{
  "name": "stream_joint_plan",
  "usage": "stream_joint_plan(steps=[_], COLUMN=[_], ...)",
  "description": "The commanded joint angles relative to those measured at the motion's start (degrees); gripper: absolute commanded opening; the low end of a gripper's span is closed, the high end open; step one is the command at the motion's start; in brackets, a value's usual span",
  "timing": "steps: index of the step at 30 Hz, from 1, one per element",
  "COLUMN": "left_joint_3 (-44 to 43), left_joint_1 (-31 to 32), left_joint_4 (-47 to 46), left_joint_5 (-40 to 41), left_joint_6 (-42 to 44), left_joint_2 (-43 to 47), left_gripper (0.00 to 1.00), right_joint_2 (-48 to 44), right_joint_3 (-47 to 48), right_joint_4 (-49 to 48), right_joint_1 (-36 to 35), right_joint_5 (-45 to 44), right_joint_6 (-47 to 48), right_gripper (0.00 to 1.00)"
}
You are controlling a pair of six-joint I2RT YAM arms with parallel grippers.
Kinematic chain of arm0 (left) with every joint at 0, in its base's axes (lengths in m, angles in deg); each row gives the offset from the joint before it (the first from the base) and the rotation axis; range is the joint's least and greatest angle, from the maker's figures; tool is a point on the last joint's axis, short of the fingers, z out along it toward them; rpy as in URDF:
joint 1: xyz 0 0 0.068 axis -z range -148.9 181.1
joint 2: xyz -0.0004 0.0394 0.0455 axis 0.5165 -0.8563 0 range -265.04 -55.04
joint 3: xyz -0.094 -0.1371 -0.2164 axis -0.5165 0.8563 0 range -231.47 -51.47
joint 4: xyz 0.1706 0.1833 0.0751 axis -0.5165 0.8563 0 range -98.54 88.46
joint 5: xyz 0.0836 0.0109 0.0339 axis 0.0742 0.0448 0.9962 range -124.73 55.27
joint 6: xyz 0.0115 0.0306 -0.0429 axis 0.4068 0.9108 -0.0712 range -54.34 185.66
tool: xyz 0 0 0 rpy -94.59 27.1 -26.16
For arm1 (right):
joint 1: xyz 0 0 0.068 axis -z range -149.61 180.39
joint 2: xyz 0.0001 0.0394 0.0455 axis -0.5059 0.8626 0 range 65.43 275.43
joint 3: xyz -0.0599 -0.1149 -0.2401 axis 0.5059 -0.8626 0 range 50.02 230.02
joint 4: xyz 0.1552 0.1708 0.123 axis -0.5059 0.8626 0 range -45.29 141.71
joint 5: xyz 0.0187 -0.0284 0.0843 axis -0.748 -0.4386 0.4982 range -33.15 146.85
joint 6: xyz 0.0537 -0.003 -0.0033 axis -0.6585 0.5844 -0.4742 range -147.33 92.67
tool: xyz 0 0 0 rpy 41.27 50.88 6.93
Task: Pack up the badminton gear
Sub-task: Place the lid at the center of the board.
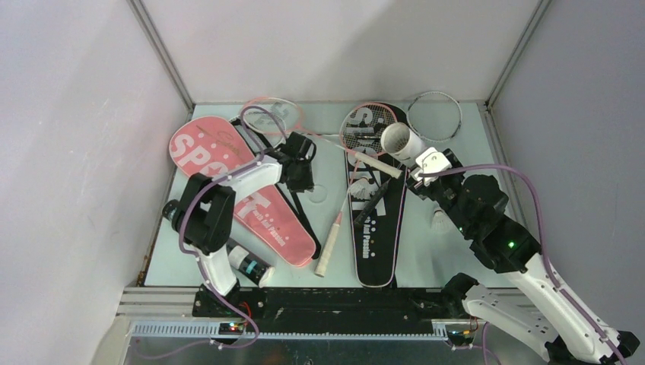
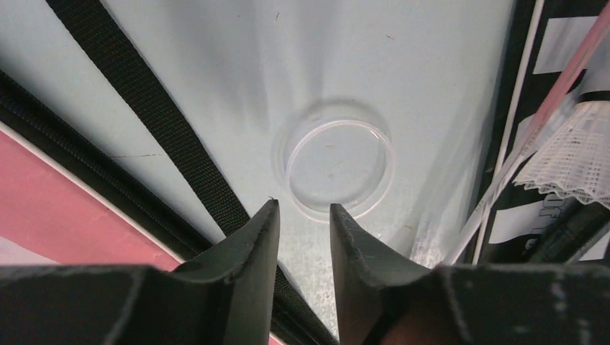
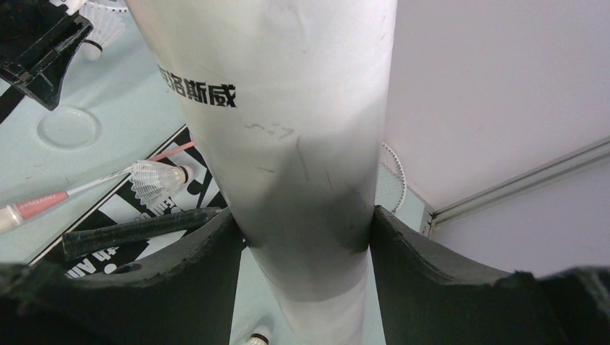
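Note:
My right gripper [image 3: 306,214] is shut on a white shuttle tube [image 3: 288,129], held tilted over the black SPORT cover [image 1: 376,220] with its open mouth [image 1: 397,139] facing up. My left gripper [image 2: 303,208] stands open just above the table, nothing between its fingers; a clear round lid [image 2: 339,167] lies flat right beyond its tips. A racket with a white grip [image 1: 328,251] lies across the black cover. A shuttlecock [image 3: 155,181] rests on that cover. The pink SPORT cover [image 1: 228,186] lies left, under my left arm.
A pink racket head [image 1: 270,114] and a white one [image 1: 433,115] lie at the back wall. A black tube [image 1: 247,262] sits by the left arm's base. Another shuttlecock [image 1: 440,220] lies right of the black cover. A black strap [image 2: 165,122] runs beside the left fingers.

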Motion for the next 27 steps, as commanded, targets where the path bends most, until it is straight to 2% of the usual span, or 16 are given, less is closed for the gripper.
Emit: stream_joint_plan(steps=[1, 8, 12, 15, 18, 21, 27], left_joint_3=[1.4, 2.0, 0.1, -0.3, 1.5, 3.9, 6.3], left_joint_1=[0.0, 4.9, 10.7, 13.1, 16.1, 22.1, 32.4], left_joint_4=[-3.9, -12.2, -16.9, -21.9, -31.1, -38.8, -53.8], left_joint_5=[-1.7, -10.1, -10.0, -12.1, -7.2, -0.9, 10.3], left_joint_6=[-0.7, -3.6, 0.5, -1.0, -1.8, 0.1, 4.3], left_joint_2=[6.6, 13.0, 12.1, 10.4, 10.4, 9.4, 3.9], left_gripper=[0.40, 0.49, 0.55, 0.55, 0.56, 0.60, 0.65], right_joint_2=[-1.7, -3.5, -5.0, -6.6, -8.5, -9.4, -10.3], right_joint_3=[1.6, 1.6, 1.6, 1.6, 1.6, 2.4, 5.3], right_joint_4=[-3.4, -4.4, -5.8, -9.6, -14.1, -17.8, -19.0], right_joint_1=[0.3, 0.3, 0.3, 0.3, 0.3, 0.3, 0.3], right_joint_5=[-0.7, 0.3, -0.6, -3.3, -6.0, -7.8, -8.4], right_joint_6=[-0.5, -3.4, -4.4, -4.9, -5.1, -5.1, -5.2], right_gripper=[0.52, 0.53, 0.53, 0.53, 0.53, 0.53, 0.53])
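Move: The left hand, fingers partly open, is just off the lid, whose middle lies about 3 cm right, 1 cm ahead and 2 cm below. The shuttlecock right of the black bag lies roughly 42 cm right and 9 cm back, about level in height; the bag shuttlecock is some 17 cm right and 2 cm ahead, the dark handle 21 cm right and 4 cm back. From the right hand, the right shuttlecock lies about 8 cm right, level fore and aft, 28 cm below. The right fingers keep their grip on the white tube as that arm lifts it about 10 cm, drifting right and rolling its left side up some 20 degrees. The empty left hand rises clear of the lid, then sweeps right over the black bag towards the shuttlecock beyond, about 22 cm in all and 14 cm up, also drawing back, fingers swinging out to the right and opening wider. ##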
